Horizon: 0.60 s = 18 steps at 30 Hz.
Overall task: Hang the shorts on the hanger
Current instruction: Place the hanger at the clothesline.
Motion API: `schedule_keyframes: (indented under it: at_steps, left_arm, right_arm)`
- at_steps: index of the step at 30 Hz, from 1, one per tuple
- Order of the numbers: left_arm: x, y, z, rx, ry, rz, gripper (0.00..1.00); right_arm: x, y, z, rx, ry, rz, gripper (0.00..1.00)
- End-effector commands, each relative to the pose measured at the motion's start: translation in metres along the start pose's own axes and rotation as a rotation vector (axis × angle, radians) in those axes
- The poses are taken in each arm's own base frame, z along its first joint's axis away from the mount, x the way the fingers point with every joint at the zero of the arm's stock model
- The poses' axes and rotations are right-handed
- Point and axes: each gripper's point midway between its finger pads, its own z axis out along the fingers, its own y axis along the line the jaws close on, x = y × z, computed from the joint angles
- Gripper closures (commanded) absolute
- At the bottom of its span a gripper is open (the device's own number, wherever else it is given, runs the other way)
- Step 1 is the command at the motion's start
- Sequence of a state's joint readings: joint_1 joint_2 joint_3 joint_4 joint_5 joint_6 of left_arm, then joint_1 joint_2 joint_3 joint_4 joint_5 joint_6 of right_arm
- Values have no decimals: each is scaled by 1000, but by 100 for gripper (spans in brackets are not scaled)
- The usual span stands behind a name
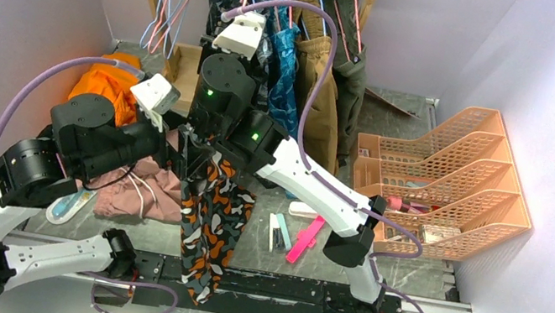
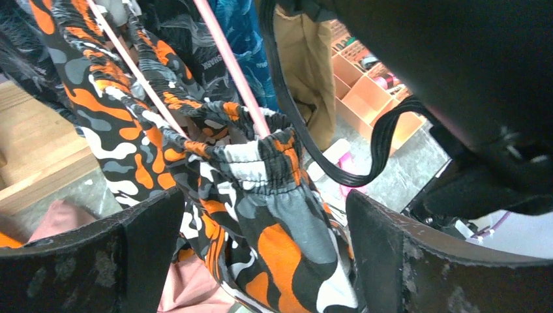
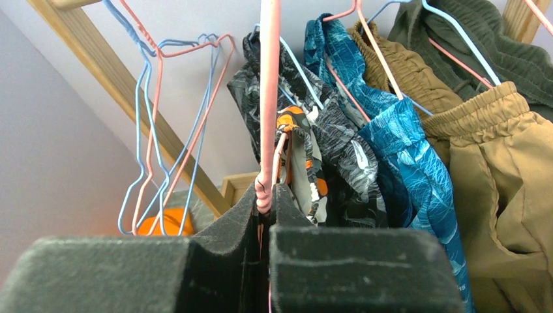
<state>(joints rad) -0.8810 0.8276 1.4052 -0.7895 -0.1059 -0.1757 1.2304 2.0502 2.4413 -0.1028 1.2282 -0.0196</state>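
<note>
The shorts (image 1: 211, 226), in orange, black, white and grey camouflage, hang in a long bunch from the pink wire hanger (image 2: 236, 75) down to the table's front edge. Their elastic waistband (image 2: 274, 156) is gathered on the hanger's wires. My left gripper (image 2: 264, 205) is open, its two fingers on either side of the hanging fabric and not pressing it. My right gripper (image 3: 264, 192) is shut on the twisted neck of the hanger (image 3: 269, 98), whose stem rises straight up from the jaws. The hook's tip is out of view.
Plain pink shorts (image 1: 141, 189) and an orange garment (image 1: 103, 85) lie on the left of the table. Blue (image 3: 404, 150) and tan shorts (image 3: 495, 169) hang on the wooden rack, with empty blue and pink hangers (image 3: 163, 130) beside them. An orange file rack (image 1: 456, 186) stands at the right.
</note>
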Motion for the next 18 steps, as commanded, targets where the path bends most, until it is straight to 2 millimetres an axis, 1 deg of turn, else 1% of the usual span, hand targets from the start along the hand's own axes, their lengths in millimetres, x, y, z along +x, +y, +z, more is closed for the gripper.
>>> schedule_keyframes:
  at_steps: [1, 5, 8, 14, 18]
  left_arm:
    - [-3, 12, 1, -63, -27, 30, 9]
    - [6, 19, 6, -97, 4, 42, 17]
    - [6, 21, 7, -107, 0, 47, 28]
    - [4, 24, 9, -129, -3, 55, 57]
    - [3, 27, 9, -149, -2, 52, 80]
  right_arm:
    - [-17, -2, -2, -1, -16, 74, 100]
    - [-15, 1, -3, -5, -14, 73, 100]
    - [-15, 2, -5, -8, -13, 78, 100]
    - [-16, 2, -7, -11, -12, 82, 100]
    - [-14, 4, -9, -17, -9, 77, 100]
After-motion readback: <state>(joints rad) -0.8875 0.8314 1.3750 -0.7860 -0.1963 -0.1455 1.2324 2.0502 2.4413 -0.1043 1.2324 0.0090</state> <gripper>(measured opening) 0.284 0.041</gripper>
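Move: The near corner of the camouflage shorts' waistband, already over the pink hanger's end, lies between the left hand's open fingers, some 2 cm ahead, 1 cm right and about level. From that hand the hanger's neck, held by the right hand, is about 15 cm ahead, 4 cm right and 10 cm up; blue trousers hang roughly 28 cm ahead, 15 cm right; a pink garment lies 8 cm ahead, 17 cm left, far below. From the right hand the corner is about 13 cm back, 3 cm left, 10 cm down. Easing forward and down with a little left, barely 2 cm in all, the left hand settles around the near waistband corner and closes its wide-open fingers most of the way, pinching the cloth by the hanger's end; the wrist turns only about 5 degrees. The right hand stays put and keeps its grip on the hanger's neck. ##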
